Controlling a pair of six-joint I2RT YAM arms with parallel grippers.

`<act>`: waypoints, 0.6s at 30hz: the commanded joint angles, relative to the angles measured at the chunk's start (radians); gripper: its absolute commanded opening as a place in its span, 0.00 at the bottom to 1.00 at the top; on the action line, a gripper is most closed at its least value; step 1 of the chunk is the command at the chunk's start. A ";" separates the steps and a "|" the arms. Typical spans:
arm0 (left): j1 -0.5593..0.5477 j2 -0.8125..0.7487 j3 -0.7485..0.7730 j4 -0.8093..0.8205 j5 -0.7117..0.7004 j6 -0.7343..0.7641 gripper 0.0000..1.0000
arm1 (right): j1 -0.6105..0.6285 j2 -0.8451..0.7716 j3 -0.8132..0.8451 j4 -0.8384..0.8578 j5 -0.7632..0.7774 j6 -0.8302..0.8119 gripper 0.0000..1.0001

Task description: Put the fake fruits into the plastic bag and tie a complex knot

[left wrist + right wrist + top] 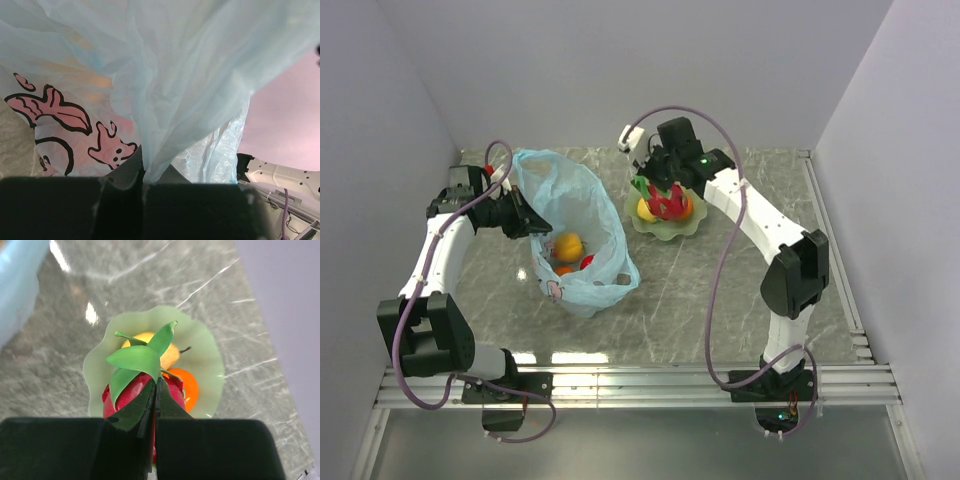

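Note:
The light-blue plastic bag (582,190) stands open on the left. An orange-yellow fruit (568,245) and a red one (587,262) lie inside it. My left gripper (530,222) is shut on the bag's left rim, and in the left wrist view the film (175,75) bunches into the closed tips (142,175). My right gripper (658,186) hangs over the pale green plate (665,233). It is shut (157,382) on a green leaf (137,360) of the pink-red fruit (125,395). A yellow fruit (167,356) and an orange one (189,387) sit on that plate (205,355). No knot is in view.
White walls close in the marbled table (720,290) at the back and on both sides. A metal rail (650,380) runs along the near edge by the arm bases. The right arm (280,175) shows past the bag in the left wrist view.

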 commanded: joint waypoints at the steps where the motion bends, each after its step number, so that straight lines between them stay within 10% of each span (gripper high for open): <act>1: 0.005 -0.027 -0.010 0.038 0.032 -0.016 0.00 | -0.004 -0.120 0.127 0.045 0.013 0.080 0.00; 18: 0.008 -0.013 -0.028 0.084 0.067 -0.059 0.00 | 0.166 -0.137 0.275 0.353 -0.368 0.661 0.00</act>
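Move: The right hand holds the dragon fruit by its leaves over the bowl; the middle of the plastic bag it is bound for lies about 17 cm left, 9 cm back and 12 cm below. In the bowl, the pear sits some 3 cm back, straight below, and the orange some 3 cm back and 7 cm right, both about 16 cm down. The left hand grips the bag's rim, the bag's middle about 5 cm right, 2 cm ahead and 11 cm below. Right hand lifts the dragon fruit some 25 cm, swinging back and left bagward, fingers tilting up about 40 degrees. ##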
